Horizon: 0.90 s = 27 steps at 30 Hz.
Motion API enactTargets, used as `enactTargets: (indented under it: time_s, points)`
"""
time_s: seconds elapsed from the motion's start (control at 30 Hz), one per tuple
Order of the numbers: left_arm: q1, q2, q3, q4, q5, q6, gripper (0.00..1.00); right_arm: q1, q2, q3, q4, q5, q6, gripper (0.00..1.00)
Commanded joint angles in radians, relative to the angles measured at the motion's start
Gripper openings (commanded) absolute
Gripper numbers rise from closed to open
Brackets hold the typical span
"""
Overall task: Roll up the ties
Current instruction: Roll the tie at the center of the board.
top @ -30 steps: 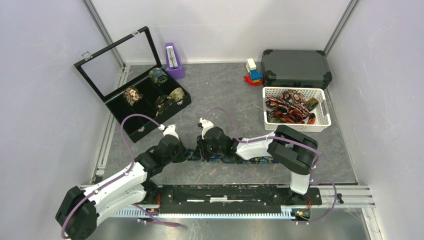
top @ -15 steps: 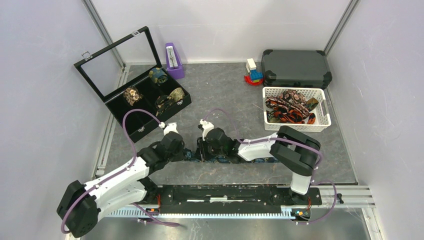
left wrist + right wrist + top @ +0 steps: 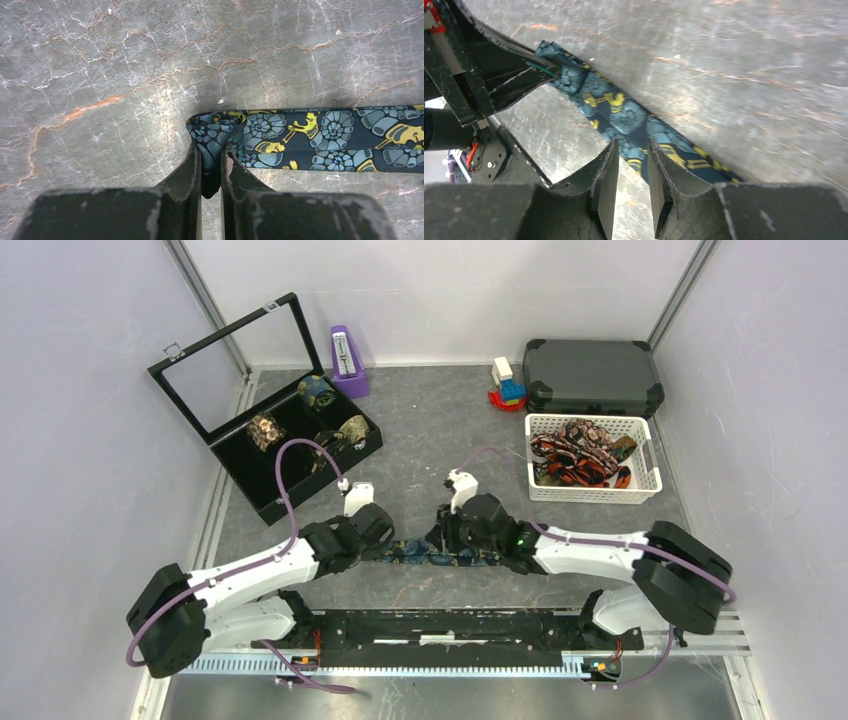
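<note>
A dark navy tie [image 3: 430, 558] with blue and gold paisley lies flat in a strip across the grey floor in front of the arms. My left gripper [image 3: 378, 540] is shut on its folded left end [image 3: 215, 132], fabric pinched between the fingers [image 3: 192, 165]. My right gripper [image 3: 447, 537] hovers over the tie [image 3: 624, 117] a little to the right, open a narrow gap, with nothing between its fingertips [image 3: 631, 145]. More ties, red-orange and brown, are heaped in the white basket [image 3: 592, 495]. Several rolled ties [image 3: 318, 392] sit in the black box.
The black compartment box [image 3: 262, 502], lid up, stands at the back left. A purple metronome [image 3: 347, 360], toy blocks [image 3: 507, 385] and a dark hard case [image 3: 592, 377] line the back wall. The arms' rail [image 3: 470, 630] runs along the near edge.
My right gripper has let its jaws open and slid right along the tie, its arm swinging outward. My left gripper has turned a little, still shut on the tie's end.
</note>
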<state>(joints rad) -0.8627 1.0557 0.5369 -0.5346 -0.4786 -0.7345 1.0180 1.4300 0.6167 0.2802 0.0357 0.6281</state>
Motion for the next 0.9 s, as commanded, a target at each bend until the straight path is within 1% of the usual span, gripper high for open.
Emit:
enactTargets:
  time_s: [0.0,0.23,0.37,0.6,0.87]
  points:
    - [-0.036,0.053,0.066,-0.064,-0.129,-0.043,0.02,-0.058,-0.128,-0.073,-0.048,0.081,-0.041,0.34]
    - [-0.110,0.162,0.139,-0.155,-0.223,-0.101,0.02,-0.130,-0.244,-0.153,-0.075,0.072,-0.051,0.35]
    - [-0.155,0.254,0.215,-0.268,-0.300,-0.167,0.02,-0.150,-0.285,-0.181,-0.092,0.080,-0.048,0.35]
    - [-0.214,0.444,0.324,-0.418,-0.378,-0.268,0.02,-0.170,-0.378,-0.214,-0.173,0.178,-0.038,0.35]
    - [-0.249,0.578,0.382,-0.434,-0.379,-0.290,0.02,-0.194,-0.535,-0.255,-0.272,0.272,-0.026,0.37]
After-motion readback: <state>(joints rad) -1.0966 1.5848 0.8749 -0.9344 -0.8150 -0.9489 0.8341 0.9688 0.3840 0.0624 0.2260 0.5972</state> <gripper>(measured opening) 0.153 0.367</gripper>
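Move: My left hand already pinches the tie's roll right at its fingertips. The flat tie strip runs off to its right, with the strip's middle some 23 cm over and about 2 cm lower, and the black display box sits about 24 cm ahead and 20 cm left. From my empty right hand, the strip's middle is roughly 10 cm right, 2 cm back and 6 cm below; the roll is about 13 cm left, 2 cm back and 4 cm below. The white basket stands some 38 cm right and 20 cm ahead of that hand. I keep the roll pinched and turn it almost on the spot: my left hand tilts about 30 degrees, its left side rising, so the wrist leans over to the right above its fingertips. Meanwhile my right hand, fingers still parted and above the tie, travels about 13 cm right and a little forward, away from the roll, swinging some 20 degrees clockwise. ##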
